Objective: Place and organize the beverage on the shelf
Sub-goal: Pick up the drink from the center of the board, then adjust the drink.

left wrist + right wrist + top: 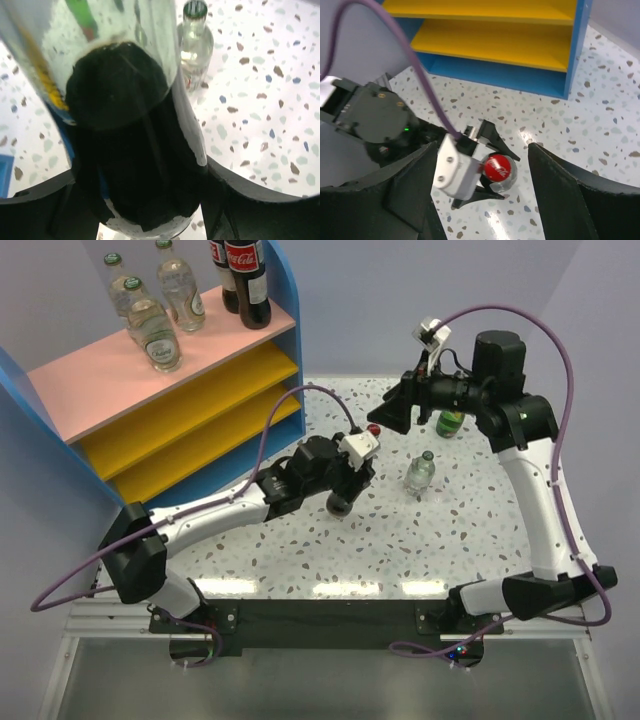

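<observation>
A dark cola bottle (373, 429) with a red cap is held over the speckled table by my left gripper (368, 445), which is shut on it. In the left wrist view the bottle (130, 125) fills the space between the jaws of that gripper (150, 200). My right gripper (395, 412) hangs just above and right of the cap, open and holding nothing. From the right wrist I look down on the red cap (497, 167) between my spread fingers (482, 150). The shelf (120, 380) stands at the back left, with clear bottles (155, 335) and cola bottles (248, 275) on its pink top.
A clear bottle with a green cap (420, 472) (195, 40) stands on the table right of the left gripper. A green glass bottle (450, 423) stands under the right arm. The yellow shelf boards (495, 45) hold nothing. A purple cable (300, 400) arcs over the left arm.
</observation>
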`<action>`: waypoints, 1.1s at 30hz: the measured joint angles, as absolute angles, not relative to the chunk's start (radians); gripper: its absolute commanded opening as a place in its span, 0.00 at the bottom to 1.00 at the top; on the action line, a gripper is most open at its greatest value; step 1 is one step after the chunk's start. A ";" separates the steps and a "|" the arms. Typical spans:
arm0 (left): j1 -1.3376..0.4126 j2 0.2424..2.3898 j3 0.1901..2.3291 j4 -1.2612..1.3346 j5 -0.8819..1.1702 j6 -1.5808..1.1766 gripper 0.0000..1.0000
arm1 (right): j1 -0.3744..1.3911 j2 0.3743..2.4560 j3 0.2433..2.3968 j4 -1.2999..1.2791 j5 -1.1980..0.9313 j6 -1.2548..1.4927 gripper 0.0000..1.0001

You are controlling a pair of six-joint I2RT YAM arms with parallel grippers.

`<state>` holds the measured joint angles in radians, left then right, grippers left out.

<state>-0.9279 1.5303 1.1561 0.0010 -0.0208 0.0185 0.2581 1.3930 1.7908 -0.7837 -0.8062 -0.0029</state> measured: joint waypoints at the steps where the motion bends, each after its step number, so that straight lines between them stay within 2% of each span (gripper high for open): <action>1: -0.928 1.522 1.141 -0.012 -0.021 0.011 0.00 | 0.261 1.376 1.791 -0.776 -0.815 0.001 0.77; 11: -0.928 1.335 1.048 -0.117 -0.043 -0.016 0.00 | 0.247 1.317 1.791 -0.766 -0.818 -0.007 0.78; 16: -0.928 1.214 1.084 -0.179 -0.078 -0.015 0.00 | 0.147 1.297 1.755 -0.760 -0.803 0.002 0.78; 24: -0.925 1.214 1.442 -0.416 -0.226 0.010 0.00 | 0.070 1.291 1.673 -0.748 -0.787 0.016 0.78; 33: -0.834 1.361 1.944 -0.563 -0.323 0.027 0.00 | 0.049 1.291 1.665 -0.745 -0.776 0.016 0.78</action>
<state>-0.8337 1.3605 1.9442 -0.5629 -0.3225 0.0265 0.0486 1.2911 1.6646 -0.7452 -0.7757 0.0162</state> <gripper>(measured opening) 0.700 0.780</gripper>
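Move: The cola bottle is already in the left hand, gripped about its middle. The open spot on the shelf's pink top board lies about 17 cm ahead, 24 cm left and 18 cm above that hand. Shelf cola bottles stand roughly 20 cm ahead and 21 cm left, a clear shelf bottle 18 cm ahead and 34 cm left, both some 25 cm higher. The held bottle is about 1 cm back, 6 cm left and 18 cm below the right hand. The cola bottle, kept in the left hand's grip, dips a couple of centimetres and comes back slightly, then swings left and climbs fast, some 30 cm up and 14 cm left overall, towards the top board's right end, the wrist turning counter-clockwise with the fingers tipping up. The right hand, already open, lifts back slightly, then clears off about 7 cm right. ##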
